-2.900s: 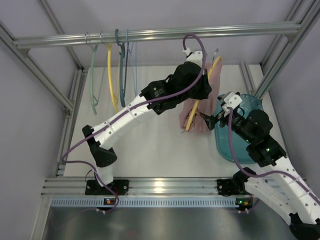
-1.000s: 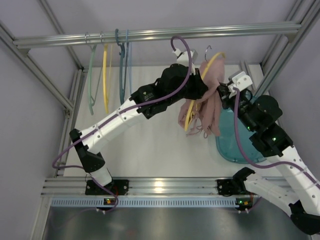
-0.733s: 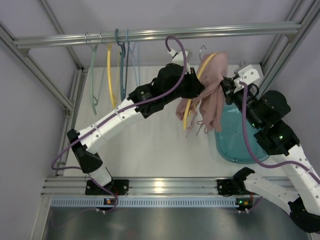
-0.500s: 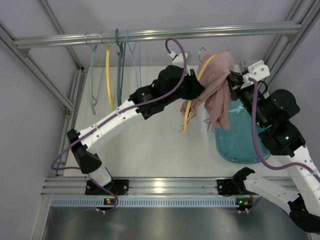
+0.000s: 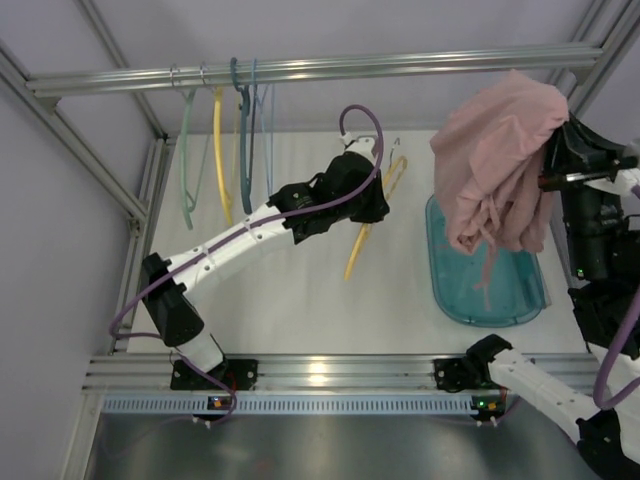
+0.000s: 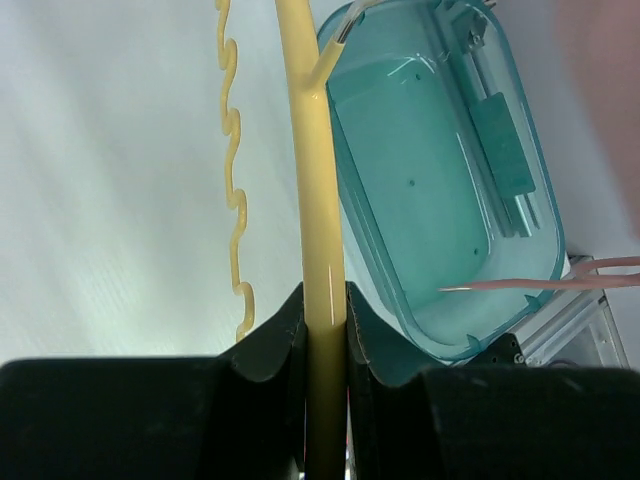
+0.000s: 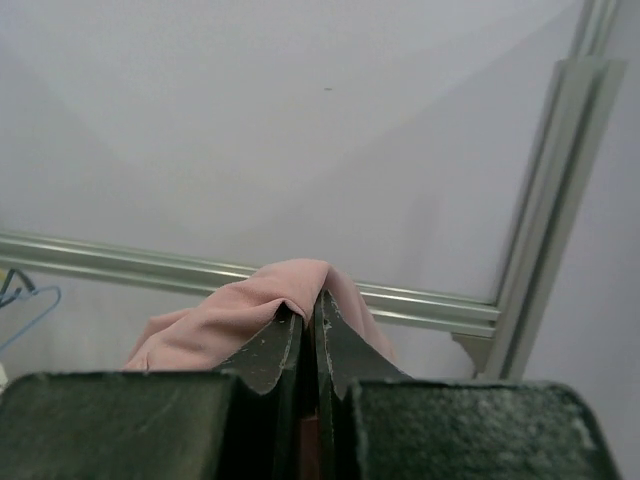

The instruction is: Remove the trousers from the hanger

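The dusty-pink trousers (image 5: 497, 160) hang in a bunch high at the right, above the teal tray, free of the hanger. My right gripper (image 7: 308, 305) is shut on a fold of the trousers (image 7: 240, 305), which drapes over its fingertips. The yellow hanger (image 5: 362, 232) hangs bare in mid-air over the table centre, held by my left gripper (image 5: 368, 205). In the left wrist view the jaws (image 6: 325, 320) are shut on the hanger's yellow bar (image 6: 312, 150), and its wavy lower edge (image 6: 234, 180) shows to the left.
A teal tray (image 5: 520, 300) lies on the table under the trousers. Several other hangers (image 5: 220, 140) in green, yellow and blue hang from the aluminium rail (image 5: 300, 72) at the upper left. Frame posts stand at both sides.
The right gripper has lifted the trousers up and to the right, off the hanger. The left gripper has lowered the bare hanger slightly toward the table centre.
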### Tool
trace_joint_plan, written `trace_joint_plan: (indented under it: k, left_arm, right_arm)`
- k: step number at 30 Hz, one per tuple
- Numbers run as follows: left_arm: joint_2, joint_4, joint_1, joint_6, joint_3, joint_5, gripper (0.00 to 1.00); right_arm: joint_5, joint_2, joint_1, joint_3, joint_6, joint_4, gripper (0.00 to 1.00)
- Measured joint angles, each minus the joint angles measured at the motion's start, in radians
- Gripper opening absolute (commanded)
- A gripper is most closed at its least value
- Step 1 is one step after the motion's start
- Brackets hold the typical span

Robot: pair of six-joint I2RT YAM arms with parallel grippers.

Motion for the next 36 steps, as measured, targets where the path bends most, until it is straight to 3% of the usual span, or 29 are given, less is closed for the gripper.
trace_joint_plan:
  k: [8, 16, 25, 30, 36]
  left_arm:
    - [-0.011, -0.001, 0.0, 0.025, -0.039, 0.032, 0.0]
    - [-0.102, 0.002, -0.008, 0.079, -0.075, 0.028, 0.0]
    - [-0.196, 0.021, -0.014, 0.149, -0.08, -0.031, 0.0]
    - [-0.24, 0.029, -0.014, 0.198, -0.08, -0.09, 0.0]
    - [-0.296, 0.029, -0.014, 0.218, -0.089, -0.148, 0.0]
  right_arm:
    - [0.105, -0.111, -0.062, -0.078, -0.1, 0.074, 0.0]
    - [0.264, -0.165, -0.134, -0.297, -0.218, 0.082, 0.0]
    - [0.391, -0.258, -0.215, -0.608, -0.225, 0.031, 0.0]
    - [0.42, -0.22, -0.221, -0.823, -0.233, 0.039, 0.0]
    - [0.346, -0.074, -0.222, -0.897, -0.128, 0.006, 0.0]
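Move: The teal tub, where the trousers in the right fingers are headed, has its middle roughly 7 cm ahead, 8 cm right and 55 cm below the right hand. The yellow hanger is about 24 cm left of that hand, 7 cm ahead and 31 cm below. For the left hand, the rail runs some 21 cm ahead and 19 cm above. The light-blue hanger hangs about 23 cm left and 20 cm ahead, a little higher; the tub lies 35 cm right, 5 cm back and 25 cm below. The trousers, still pinched in the shut right fingers, are first drawn back a few centimetres and swung right, then lowered nearly 40 cm and forward into the teal tub, while the wrist tips down about 45 degrees and turns clockwise. The left hand keeps the empty yellow hanger, dips slightly, then lifts it some 10 cm and carries it left, its fingers tilting up. ##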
